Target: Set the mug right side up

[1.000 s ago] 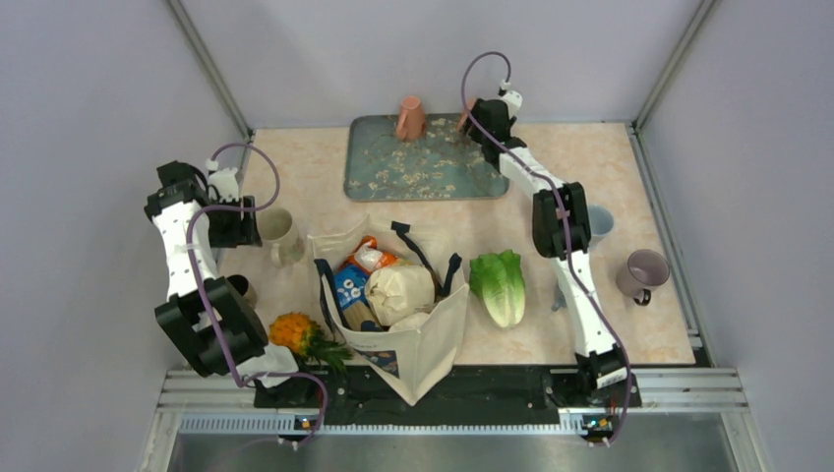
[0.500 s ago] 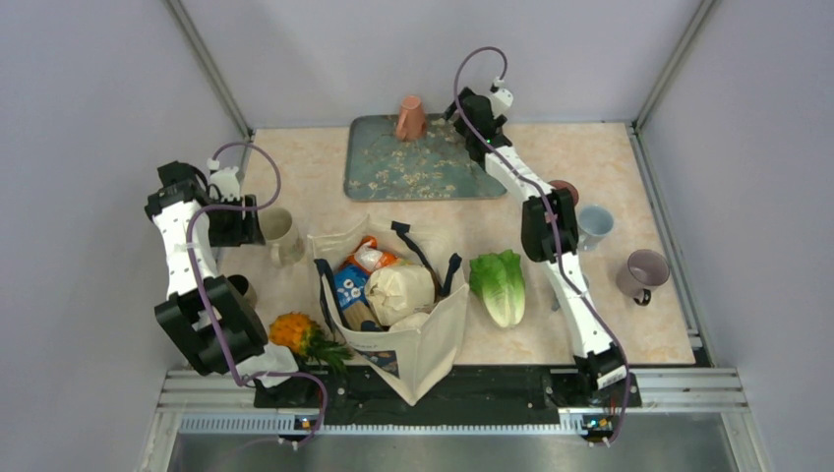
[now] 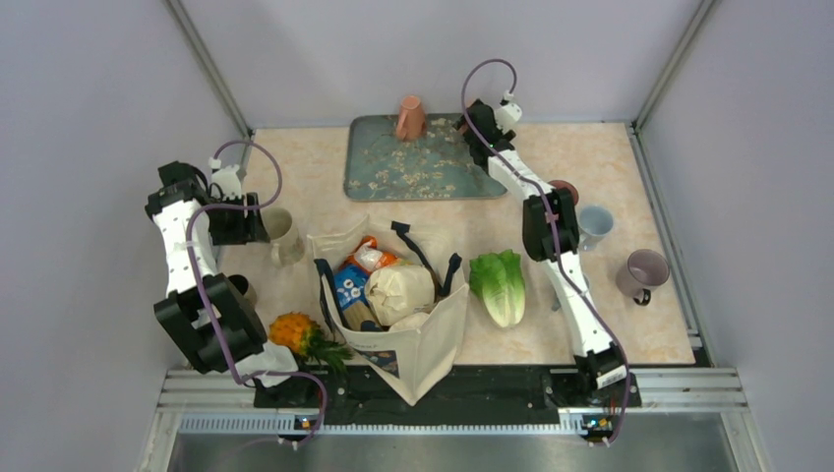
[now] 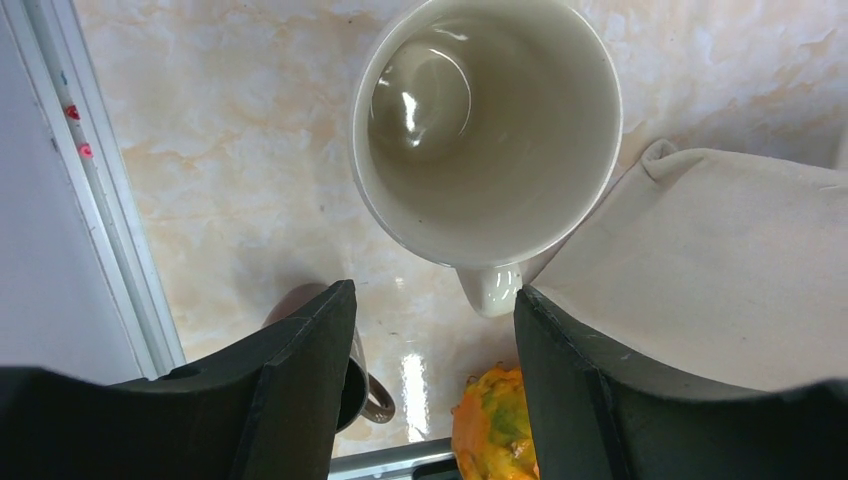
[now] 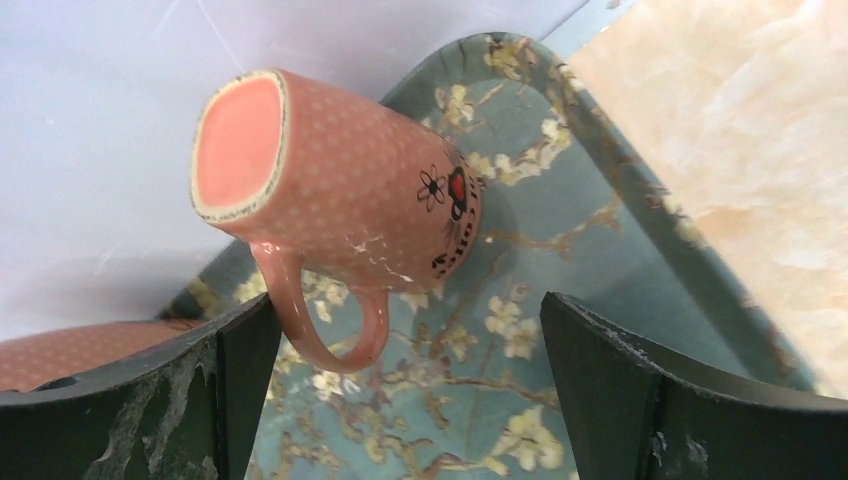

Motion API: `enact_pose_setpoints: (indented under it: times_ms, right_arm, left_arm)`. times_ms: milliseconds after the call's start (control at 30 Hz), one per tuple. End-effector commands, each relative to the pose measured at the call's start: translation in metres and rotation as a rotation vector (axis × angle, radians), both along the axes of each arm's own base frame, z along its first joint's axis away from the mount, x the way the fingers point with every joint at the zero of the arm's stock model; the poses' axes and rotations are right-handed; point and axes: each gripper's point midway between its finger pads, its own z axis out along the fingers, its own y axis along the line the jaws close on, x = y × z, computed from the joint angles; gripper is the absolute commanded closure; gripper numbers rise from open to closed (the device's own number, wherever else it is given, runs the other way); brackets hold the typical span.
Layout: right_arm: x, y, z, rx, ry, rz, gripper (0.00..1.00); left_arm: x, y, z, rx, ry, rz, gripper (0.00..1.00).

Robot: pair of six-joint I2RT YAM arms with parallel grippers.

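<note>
A pink speckled mug (image 3: 410,118) stands upside down at the back edge of the floral tray (image 3: 423,172), base up and rim on the tray. In the right wrist view the mug (image 5: 340,190) lies just ahead of my right gripper (image 5: 410,310), its handle (image 5: 320,320) pointing towards the left finger. That gripper (image 3: 472,123) is open and holds nothing. My left gripper (image 4: 435,300) is open over an upright cream mug (image 4: 490,130), whose handle sits just beyond the fingertips.
A full tote bag (image 3: 403,315) stands at front centre, with a lettuce (image 3: 500,285) to its right and an orange fruit (image 3: 293,329) to its left. Blue (image 3: 597,224) and purple (image 3: 644,270) mugs stand at the right. Another pink speckled surface (image 5: 70,345) shows behind my right gripper's left finger.
The right gripper's jaws have opened wider, and its wrist has shifted a little at the tray's back right corner. The left arm has not moved.
</note>
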Motion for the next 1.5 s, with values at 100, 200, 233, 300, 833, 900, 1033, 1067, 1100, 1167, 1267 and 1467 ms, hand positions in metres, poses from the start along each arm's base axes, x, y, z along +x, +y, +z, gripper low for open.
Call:
enact_pose_setpoints:
  times_ms: [100,200,233,300,833,900,1033,1067,1100,1167,1267,1467]
  right_arm:
    - [-0.009,-0.028,0.043,-0.199,0.019,0.045,0.01]
    - [-0.011,-0.027,0.046,-0.262,0.027,0.088,0.01]
    - [-0.009,-0.025,0.047,-0.284,0.019,0.116,0.01]
    - [-0.005,-0.018,0.049,-0.335,-0.008,0.182,0.01]
    - [0.010,-0.017,0.029,-0.478,-0.031,0.257,0.34]
    - [0.010,-0.019,0.024,-0.478,-0.016,0.258,0.34]
    - [0.010,-0.016,0.015,-0.487,-0.008,0.285,0.35]
    - [0.011,-0.016,0.015,-0.491,-0.011,0.287,0.37]
    - [0.011,-0.016,0.016,-0.498,-0.015,0.291,0.41]
    - [0.012,-0.014,0.020,-0.504,-0.031,0.306,0.49]
    - [0.014,-0.017,0.028,-0.519,-0.045,0.294,0.83]
    - [0.013,-0.014,0.063,-0.550,-0.101,0.324,0.99]
  left_arm:
    - [0.012,-0.001,0.008,-0.031,-0.048,0.001,0.35]
    - [0.013,0.000,0.009,-0.029,-0.050,0.000,0.35]
    - [0.013,0.000,0.009,-0.029,-0.049,-0.002,0.35]
    - [0.013,0.000,0.010,-0.026,-0.049,-0.002,0.35]
    - [0.012,0.002,0.012,-0.010,-0.047,-0.013,0.36]
    - [0.011,0.002,0.013,-0.012,-0.046,-0.012,0.36]
    - [0.012,0.001,0.015,-0.012,-0.050,-0.013,0.36]
    - [0.012,0.002,0.015,-0.010,-0.051,-0.014,0.36]
    - [0.012,0.002,0.016,-0.009,-0.052,-0.013,0.36]
    - [0.012,0.002,0.017,-0.010,-0.053,-0.016,0.36]
    - [0.012,0.001,0.018,-0.011,-0.056,-0.018,0.36]
    - [0.010,-0.002,0.023,-0.018,-0.066,-0.025,0.36]
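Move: The upside-down mug stands about 5 cm ahead of the open right hand, some 1 cm to its right and roughly level with it, its handle towards the robot. The tall orange mug is some 16 cm to the left of it, about as far out; the tray's far right corner is about 6 cm to the right of it and 3 cm beyond. From the left hand the upside-down mug lies some 43 cm ahead, 50 cm right and 9 cm lower. Right hand rolls left side down some 30 degrees, yaws counter-clockwise, shifts slightly right, and pinches the mug's handle. ##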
